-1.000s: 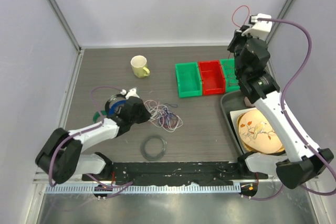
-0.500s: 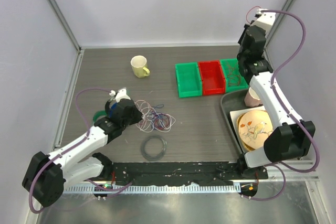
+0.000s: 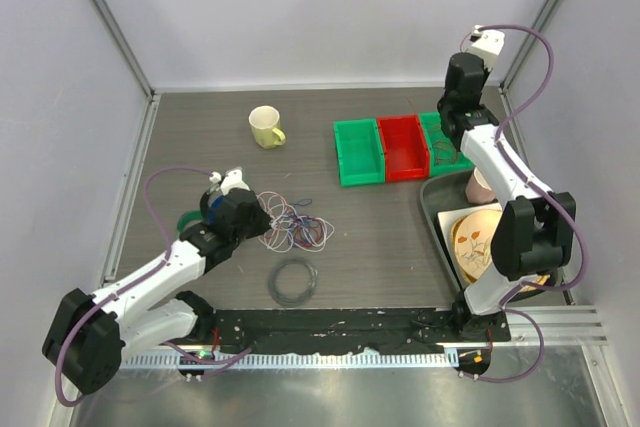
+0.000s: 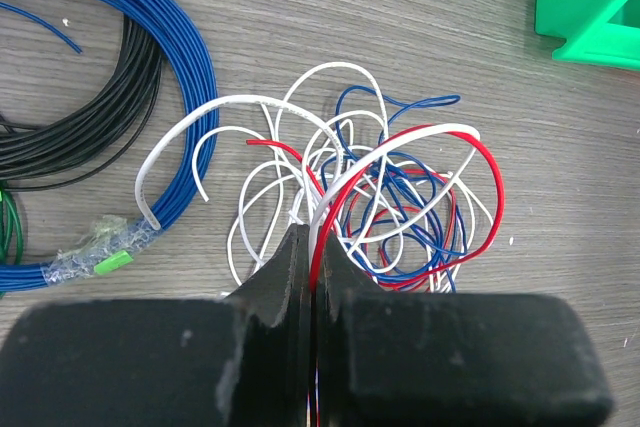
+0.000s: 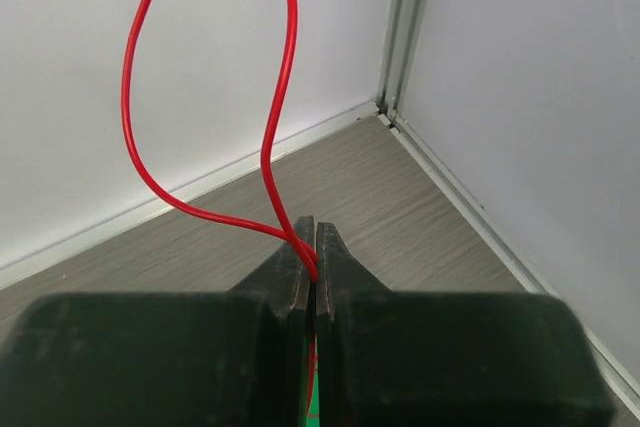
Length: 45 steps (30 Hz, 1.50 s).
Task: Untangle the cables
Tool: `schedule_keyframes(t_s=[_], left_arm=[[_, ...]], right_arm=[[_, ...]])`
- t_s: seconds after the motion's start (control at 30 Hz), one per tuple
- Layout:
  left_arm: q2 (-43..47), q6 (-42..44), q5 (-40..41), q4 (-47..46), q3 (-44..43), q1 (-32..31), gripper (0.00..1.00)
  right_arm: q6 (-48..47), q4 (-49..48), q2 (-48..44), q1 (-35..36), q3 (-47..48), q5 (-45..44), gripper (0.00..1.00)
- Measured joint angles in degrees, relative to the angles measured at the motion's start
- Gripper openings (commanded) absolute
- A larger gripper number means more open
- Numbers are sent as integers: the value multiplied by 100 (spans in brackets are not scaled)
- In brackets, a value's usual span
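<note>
The cables (image 3: 297,225) lie in a tangle of white, red and blue loops (image 4: 400,207) on the table, left of centre. My left gripper (image 4: 311,237) is at the tangle's near-left edge, shut on a red and a white strand that run up between its fingers. My right gripper (image 5: 314,247) is raised near the back right corner, above the right-hand green bin (image 3: 437,137). It is shut on a single red cable (image 5: 127,107), which loops up out of the right wrist view. In the top view the right fingers are hidden by the arm.
Thick blue (image 4: 180,57) and black (image 4: 130,77) coils lie left of the tangle, a dark grey coil (image 3: 295,281) near the front. A yellow mug (image 3: 265,127) stands at the back. Green (image 3: 358,151) and red (image 3: 403,146) bins sit centre right. A tray (image 3: 430,209) holds a plate and pink cup (image 3: 481,185).
The left gripper pulled back to the left, dragging the tangle with it, then held still. The right arm swung toward the back right corner with the red cable.
</note>
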State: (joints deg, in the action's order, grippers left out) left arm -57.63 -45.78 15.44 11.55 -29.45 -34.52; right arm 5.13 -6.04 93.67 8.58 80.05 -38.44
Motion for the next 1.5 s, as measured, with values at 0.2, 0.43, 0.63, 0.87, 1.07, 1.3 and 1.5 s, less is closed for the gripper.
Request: schedule_keyframes(t_s=[0.2, 0.43, 0.63, 0.87, 1.07, 1.3, 1.5], left_arm=[[-50, 22, -2, -7, 0, -2, 0], [-179, 44, -20, -13, 0, 0, 0], [-227, 83, -46, -13, 0, 0, 0], [-225, 83, -50, -20, 0, -2, 0], [-225, 81, -66, -20, 0, -2, 0], [-225, 76, -70, -20, 0, -2, 0], [-225, 72, -72, -20, 0, -2, 0]], right_arm=[[83, -103, -15, -256, 2, -39, 1], [483, -13, -238, -616, 4, 634, 1], [697, 9, -715, -732, 2, 981, 1], [702, 9, -933, -758, 0, 1003, 1], [704, 4, -699, -758, -111, 999, 1], [704, 15, -223, -756, -326, 896, 1], [684, -26, 74, -710, -334, 745, 1]])
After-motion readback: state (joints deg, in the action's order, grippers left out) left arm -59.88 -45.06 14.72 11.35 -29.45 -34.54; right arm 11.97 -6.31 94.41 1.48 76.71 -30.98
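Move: The right gripper already holds the red cable, high over the right green bin, whose middle lies about 28 cm below, some 2 cm farther out and 1 cm to the left. The red bin stands about 13 cm to the left and level with the hand, and the pink mug some 8 cm right and 14 cm back, both equally far below. From the left gripper, the same green bin lies roughly 27 cm ahead and 46 cm to the right, about 6 cm lower. Keep the right fingers shut on the red cable and shift right about 4 cm over the right green bin, lift some 8 cm with the fingers tipping up, then lower about 11 cm, levelling them again, to bring the cable down towards the bin. Hold the white and red strands by the tangle with the left gripper, easing down 1 cm. ##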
